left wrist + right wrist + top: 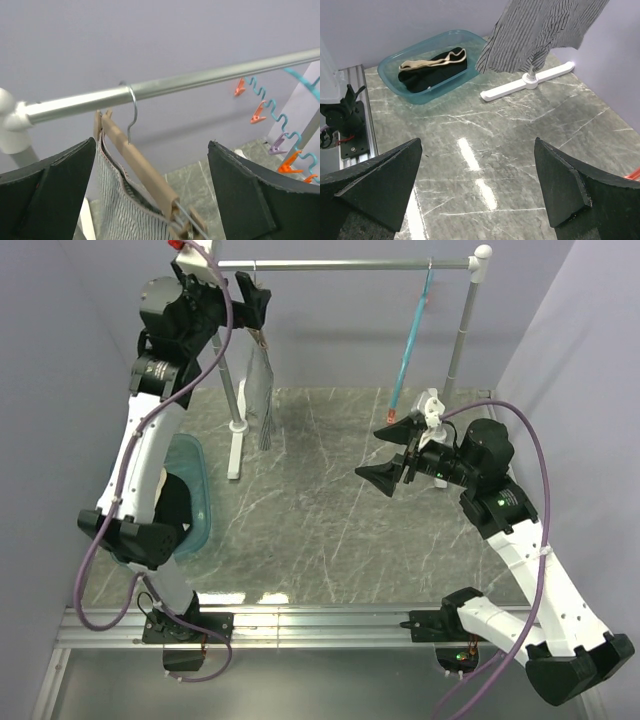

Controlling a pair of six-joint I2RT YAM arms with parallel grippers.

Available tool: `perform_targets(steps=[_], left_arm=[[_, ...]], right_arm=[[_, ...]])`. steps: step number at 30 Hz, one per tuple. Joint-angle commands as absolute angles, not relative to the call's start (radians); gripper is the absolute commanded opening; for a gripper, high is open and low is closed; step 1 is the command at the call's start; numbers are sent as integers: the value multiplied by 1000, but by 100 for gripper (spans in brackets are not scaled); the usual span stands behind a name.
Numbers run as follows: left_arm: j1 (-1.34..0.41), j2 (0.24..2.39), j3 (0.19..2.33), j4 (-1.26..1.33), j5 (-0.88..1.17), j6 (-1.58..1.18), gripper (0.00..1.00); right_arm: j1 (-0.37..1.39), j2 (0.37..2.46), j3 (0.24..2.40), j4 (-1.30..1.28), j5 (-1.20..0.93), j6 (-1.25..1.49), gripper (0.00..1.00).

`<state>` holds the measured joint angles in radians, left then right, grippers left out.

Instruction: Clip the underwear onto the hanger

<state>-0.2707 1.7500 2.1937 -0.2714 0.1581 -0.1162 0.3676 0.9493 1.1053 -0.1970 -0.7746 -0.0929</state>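
The grey-and-white striped underwear [260, 390] hangs from the light-brown wooden hanger [145, 172]. Its silver hook [132, 115] is over the metal rail [200, 77]. The waistband is held at the hanger's clips, and the cloth [117, 210] droops below the bar. My left gripper [151, 145] is open up at the rail, its jaws wide on either side of the hanger without touching it. In the top view the same gripper [250, 305] sits just above the garment. My right gripper [385, 475] hovers open and empty over the tabletop, facing the underwear [540, 30].
A slim teal hanger [415, 335] with orange clips hangs at the rail's right end. A teal basin [390, 62] with dark and cream clothing [432, 62] sits at the table's left side. The rack's white foot [525, 85] rests on the marble top below the underwear.
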Motion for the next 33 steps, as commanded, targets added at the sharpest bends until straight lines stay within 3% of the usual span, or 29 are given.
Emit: perform_targets(steps=[1, 13, 22, 29, 33], left_arm=[[-268, 1642, 2169, -212, 153, -118, 99], [-267, 1402, 1895, -386, 195, -123, 99], [-216, 1258, 1459, -521, 284, -12, 99], [-216, 1240, 1100, -442, 146, -86, 99], [-216, 1197, 1002, -387, 138, -83, 99]], right_arm=[[364, 919, 1091, -179, -755, -78, 100], [345, 893, 1036, -209, -672, -43, 100], [259, 925, 899, -233, -594, 72, 100], [181, 980, 804, -265, -516, 9, 100], [176, 951, 718, -239, -482, 9, 100]])
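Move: The hanger with the underwear already hangs on the rod, its middle about 14 cm ahead of the open left gripper, 1 cm to its right and 5 cm lower. On that same rod the blue hanger is some 31 cm to the gripper's right and 12 cm ahead. The basin lies about 28 cm left, 16 cm back and 50 cm below. From the right gripper, the hanger is roughly 37 cm ahead, 19 cm left and 10 cm above. Draw the open left gripper straight back from the hanger about 10 cm, rising slightly at first, then sink it steeply, nearly 40 cm towards the tabletop beside the basin, still easing back and left while its fingers tip some 50 degrees downward. Meanwhile lower the open right gripper about 18 cm, shifting right and slightly forward, tipping its fingers down and turning clockwise. ##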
